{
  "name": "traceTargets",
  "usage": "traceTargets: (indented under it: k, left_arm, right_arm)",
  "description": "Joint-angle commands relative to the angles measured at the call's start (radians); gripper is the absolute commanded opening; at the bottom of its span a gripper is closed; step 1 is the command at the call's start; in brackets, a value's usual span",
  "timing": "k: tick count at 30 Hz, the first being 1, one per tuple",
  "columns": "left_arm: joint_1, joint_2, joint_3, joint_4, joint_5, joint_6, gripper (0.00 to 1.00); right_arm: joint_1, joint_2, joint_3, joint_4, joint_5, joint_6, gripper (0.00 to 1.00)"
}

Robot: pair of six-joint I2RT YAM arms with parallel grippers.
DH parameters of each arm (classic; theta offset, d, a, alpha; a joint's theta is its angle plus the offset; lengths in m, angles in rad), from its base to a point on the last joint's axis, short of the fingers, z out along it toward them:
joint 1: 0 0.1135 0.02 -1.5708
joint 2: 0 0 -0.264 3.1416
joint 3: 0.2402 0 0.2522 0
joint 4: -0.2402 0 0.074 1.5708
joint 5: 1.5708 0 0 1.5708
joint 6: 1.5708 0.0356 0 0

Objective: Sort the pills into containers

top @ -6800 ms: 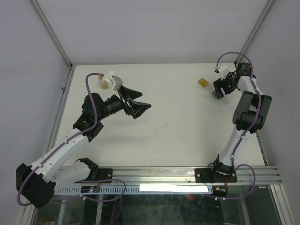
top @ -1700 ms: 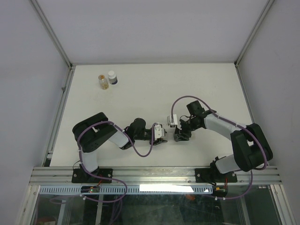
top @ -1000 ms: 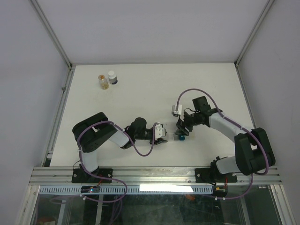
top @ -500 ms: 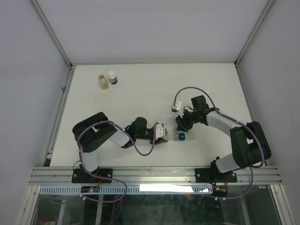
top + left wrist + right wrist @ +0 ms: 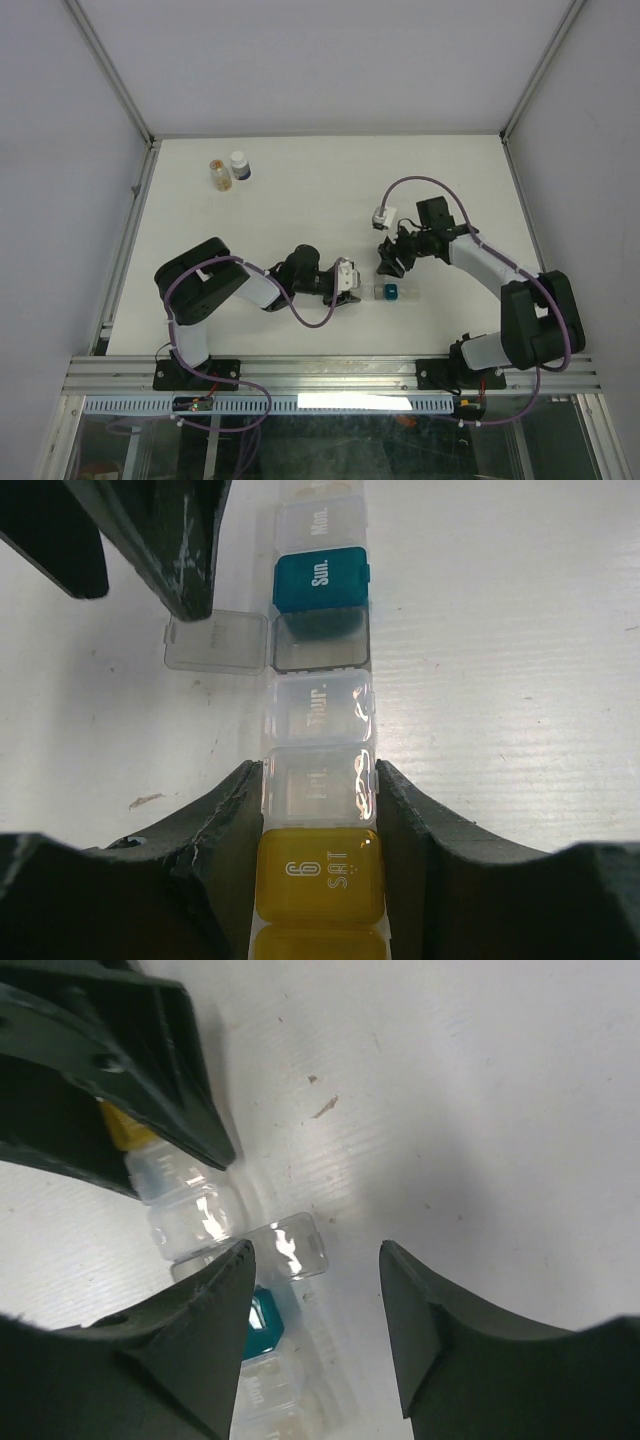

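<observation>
The containers are compartments of one pill-box strip (image 5: 318,708) lying on the white table. My left gripper (image 5: 318,780) is shut on the strip, its fingers (image 5: 235,820) pressing both sides of the clear compartment just beyond the yellow one (image 5: 320,875). Farther along, one clear compartment (image 5: 320,645) stands open with its lid (image 5: 217,642) flipped aside, next to the teal one (image 5: 320,578). My right gripper (image 5: 315,1250) hovers open above that flipped lid (image 5: 295,1245), holding nothing. In the top view the right gripper (image 5: 388,258) is just beyond the teal compartment (image 5: 391,292) and the left gripper (image 5: 350,290). No pills show.
A white bottle with a dark band (image 5: 238,163) and a small amber vial (image 5: 218,173) stand together at the far left of the table (image 5: 300,200). Metal frame rails run along the table's edges.
The right gripper has moved in from the far right corner toward the near side, close to the teal compartment. The left arm has come down and to the right, and its gripper has closed on the strip.
</observation>
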Motion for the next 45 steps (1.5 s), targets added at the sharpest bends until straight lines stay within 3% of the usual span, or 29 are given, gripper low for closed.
traceTargets:
  k: [1,6,10,17,25,30,37,45]
  left_arm:
    - [0.006,-0.005,0.087,-0.151,0.058,0.047,0.23]
    - [0.03,0.017,0.177,-0.25,0.088,0.067,0.42]
    - [0.037,0.026,0.209,-0.255,0.075,0.05,0.66]
    - [0.038,-0.076,0.169,-0.166,0.032,-0.043,0.82]
    - [0.068,-0.31,0.078,-0.1,0.023,-0.353,0.87]
    - [0.199,-0.425,0.039,-0.09,0.023,-0.652,0.87]
    - [0.488,-0.507,0.005,-0.04,-0.003,-0.964,0.87]
    - [0.761,-0.394,0.187,-0.221,0.0,-1.155,0.86]
  right_arm:
    - [-0.057,-0.124,0.049,-0.064,-0.203,-0.046,0.57]
    - [-0.122,-0.208,0.054,-0.082,-0.261,-0.049,0.6]
    - [-0.182,-0.26,0.062,-0.098,-0.298,-0.047,0.62]
    - [-0.232,-0.33,0.067,-0.126,-0.352,-0.055,0.68]
    - [-0.23,-0.338,0.094,-0.283,-0.469,-0.234,0.69]
    - [-0.223,-0.343,0.131,-0.373,-0.517,-0.35,0.74]
    - [-0.162,-0.292,0.284,-0.45,-0.497,-0.235,0.75]
    - [-0.196,-0.339,0.134,-0.253,-0.5,-0.038,0.76]
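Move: At its fingertips the left hand still holds the pill organizer near its yellow end; the open compartment is about 7 cm to its right. From this hand the white bottle stands about 31 cm ahead, 32 cm left, roughly level, the amber bottle 28 cm ahead and 37 cm left. The open compartment sits 4 cm back from the right hand, 2 cm left, 4 cm below; the white bottle 27 cm ahead, 41 cm left. Nudging the held organizer some 2 cm forward and slightly right, the left hand opens wide and lets go, lifts about 15 cm, then swings forward and left towards the white and amber bottles, turning some 50 degrees counter-clockwise as it tilts. The right hand rises about 15 cm from beside the open compartment, drifts back slightly, levels its fingers and opens wider. ##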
